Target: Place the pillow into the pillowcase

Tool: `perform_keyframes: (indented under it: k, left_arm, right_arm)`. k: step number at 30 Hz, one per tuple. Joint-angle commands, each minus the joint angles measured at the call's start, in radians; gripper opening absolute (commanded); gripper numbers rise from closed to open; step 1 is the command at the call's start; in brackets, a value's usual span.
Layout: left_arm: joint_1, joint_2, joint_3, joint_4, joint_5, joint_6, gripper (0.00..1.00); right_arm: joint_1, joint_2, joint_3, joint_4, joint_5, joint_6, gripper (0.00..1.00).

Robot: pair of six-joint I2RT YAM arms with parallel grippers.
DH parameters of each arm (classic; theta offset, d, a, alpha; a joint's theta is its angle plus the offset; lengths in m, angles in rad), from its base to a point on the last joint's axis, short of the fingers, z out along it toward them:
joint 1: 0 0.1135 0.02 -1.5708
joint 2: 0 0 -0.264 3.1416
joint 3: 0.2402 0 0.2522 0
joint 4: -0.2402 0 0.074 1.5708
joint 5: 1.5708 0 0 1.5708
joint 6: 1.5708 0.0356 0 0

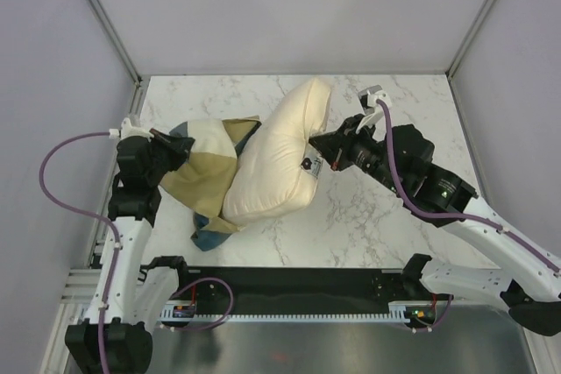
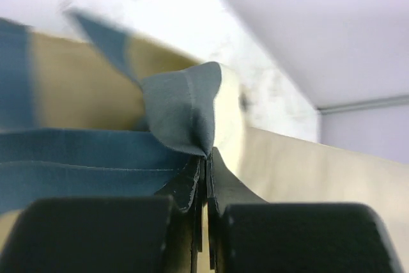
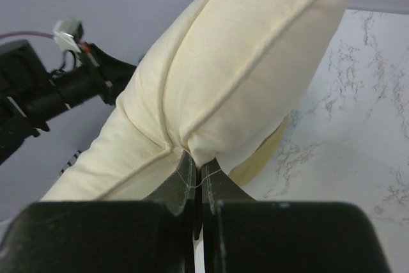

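The cream pillow (image 1: 276, 159) hangs diagonally over the middle of the marble table, its left side overlapping the blue, tan and cream checked pillowcase (image 1: 206, 168). My right gripper (image 1: 319, 143) is shut on the pillow's right edge; the wrist view shows a pinch of the pillow (image 3: 236, 75) squeezed between the jaws of the right gripper (image 3: 199, 165). At the pillowcase's left side my left gripper (image 1: 175, 143) is shut on a fold of blue cloth. In the left wrist view the left gripper (image 2: 208, 158) clamps that pillowcase (image 2: 185, 110) fold at its tips.
Grey walls and metal posts (image 1: 105, 24) enclose the marble table (image 1: 377, 216). A black rail (image 1: 307, 291) with the arm bases runs along the near edge. The left arm (image 3: 38, 94) shows behind the pillow in the right wrist view.
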Motion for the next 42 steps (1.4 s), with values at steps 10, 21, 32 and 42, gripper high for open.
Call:
perform_keyframes:
  k: [10,21,32,42]
  left_arm:
    - [-0.158,-0.068,0.445,-0.051,0.362,-0.034,0.02]
    - [-0.356,0.102,0.87,-0.048,0.429,-0.102,0.02]
    - [-0.412,0.417,1.478,-0.042,0.517,-0.258,0.02]
    - [-0.595,0.641,1.748,0.011,0.419,-0.333,0.02]
  right_arm:
    - [0.001,0.131,0.161,-0.031,-0.007,-0.022,0.0]
    - [0.001,0.233,0.242,0.033,-0.082,0.001,0.0]
    - [0.001,0.329,0.61,0.024,-0.068,-0.044,0.0]
    - [0.001,0.513,0.45,0.072,-0.067,0.122,0.0]
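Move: The left hand, shut on the pillowcase's blue rim about 20 cm above the table, has the pillow's middle about 21 cm to its right, 6 cm nearer the base and a little higher. The pillowcase's middle lies some 8 cm back from that hand, 3 cm right and 14 cm below. From the right hand, which grips the pillow's edge, the pillow's middle is about 8 cm left, 1 cm ahead and 13 cm lower; the pillowcase's middle is some 26 cm left, 1 cm ahead and 31 cm down. Still pinching the pillowcase's rim, the left hand hauls it steeply up, some 45 cm, swinging right and somewhat back towards the pillow's upper end while the wrist turns clockwise and the fingertips tip upward. The right hand keeps its grip on the pillow, eases left and a little forward, then lifts sharply, about 17 cm in all, rolling its left side up. ##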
